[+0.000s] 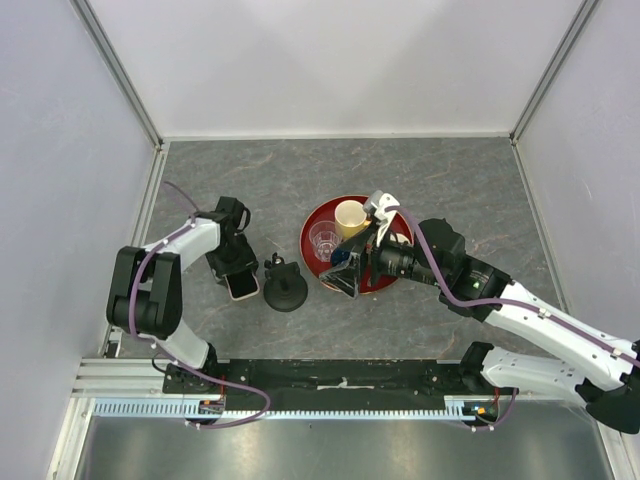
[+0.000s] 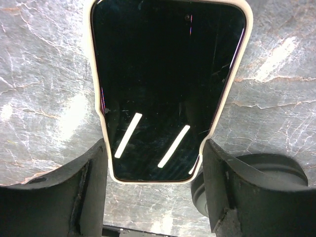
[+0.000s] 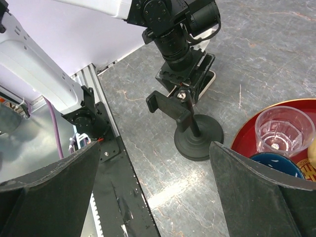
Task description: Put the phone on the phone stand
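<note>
The phone (image 2: pixel 168 74), black screen with a pale rim, is between my left gripper's fingers (image 2: pixel 154 145), which press on its two long edges near its lower end. In the top view the left gripper (image 1: pixel 233 262) is over the phone (image 1: pixel 243 288), just left of the black phone stand (image 1: pixel 285 291). The phone still rests on the table. The stand's disc base (image 2: pixel 269 170) shows behind the right finger. My right gripper (image 1: pixel 350 272) is wide open and empty over the red tray's near edge. It looks at the stand (image 3: pixel 197 140).
A red tray (image 1: pixel 392 275) at mid-table holds a yellow cup (image 1: pixel 350 217), a clear glass (image 1: pixel 323 240) and a dark blue cup (image 3: pixel 276 165). A black rail (image 1: pixel 340 385) runs along the near edge. Grey walls close in the left, right and back sides.
</note>
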Controlling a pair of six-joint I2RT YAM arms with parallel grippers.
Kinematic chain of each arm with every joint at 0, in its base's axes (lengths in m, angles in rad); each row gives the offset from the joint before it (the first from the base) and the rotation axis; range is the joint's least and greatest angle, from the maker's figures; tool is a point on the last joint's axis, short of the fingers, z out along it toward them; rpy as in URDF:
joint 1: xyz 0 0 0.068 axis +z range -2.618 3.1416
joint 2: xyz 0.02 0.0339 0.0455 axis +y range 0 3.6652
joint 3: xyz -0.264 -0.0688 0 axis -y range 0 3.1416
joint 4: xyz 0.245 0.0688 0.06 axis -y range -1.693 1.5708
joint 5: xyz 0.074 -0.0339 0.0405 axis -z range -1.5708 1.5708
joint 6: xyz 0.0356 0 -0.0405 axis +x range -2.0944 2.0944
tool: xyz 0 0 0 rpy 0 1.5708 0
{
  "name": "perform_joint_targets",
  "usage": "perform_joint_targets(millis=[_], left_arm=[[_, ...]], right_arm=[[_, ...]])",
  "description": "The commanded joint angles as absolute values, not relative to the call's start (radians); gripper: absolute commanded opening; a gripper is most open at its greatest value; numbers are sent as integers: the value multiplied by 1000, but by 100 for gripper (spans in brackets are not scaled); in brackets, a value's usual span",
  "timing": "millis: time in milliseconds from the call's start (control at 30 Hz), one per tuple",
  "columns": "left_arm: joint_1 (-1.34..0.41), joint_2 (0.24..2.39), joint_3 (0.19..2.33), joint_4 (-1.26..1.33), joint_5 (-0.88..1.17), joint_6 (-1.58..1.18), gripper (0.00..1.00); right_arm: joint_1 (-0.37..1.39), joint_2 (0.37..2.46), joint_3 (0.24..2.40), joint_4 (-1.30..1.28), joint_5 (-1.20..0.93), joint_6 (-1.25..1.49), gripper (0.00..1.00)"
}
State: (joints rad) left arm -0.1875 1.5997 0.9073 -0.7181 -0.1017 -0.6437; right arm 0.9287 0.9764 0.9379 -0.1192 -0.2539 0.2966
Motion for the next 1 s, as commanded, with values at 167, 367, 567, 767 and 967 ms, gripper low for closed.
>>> perform_joint_targets(millis=[167, 367, 567, 767, 967], left_arm=[[-172, 1629, 879, -693, -144, -699, 45], [-167, 1525, 851, -675, -161, -701, 15], [-167, 1473, 845, -649, -124, -690, 6], [-164, 1471, 853, -634, -86, -672, 98], [-164, 1522, 879, -647, -80, -660, 100]], right_arm=[[927, 937, 951, -112, -207, 321, 98], [927, 957, 945, -118, -212, 319, 98], [927, 976, 940, -115, -212, 314, 98], [927, 974, 936, -117, -209, 308, 98], [927, 963, 937, -114, -204, 296, 98]])
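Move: The left fingers straddle the phone's sides near its near end; its middle lies about 3 cm ahead of the hand, level sideways and roughly 1 cm below. The phone stand is about 13 cm to the right of this hand and 2 cm back; the tray's middle is some 32 cm right and 11 cm ahead. From the right hand, the phone lies about 35 cm left, 10 cm ahead and 28 cm below. The left hand rises barely 1 cm as its fingers open wide, letting go of the phone's sides. ##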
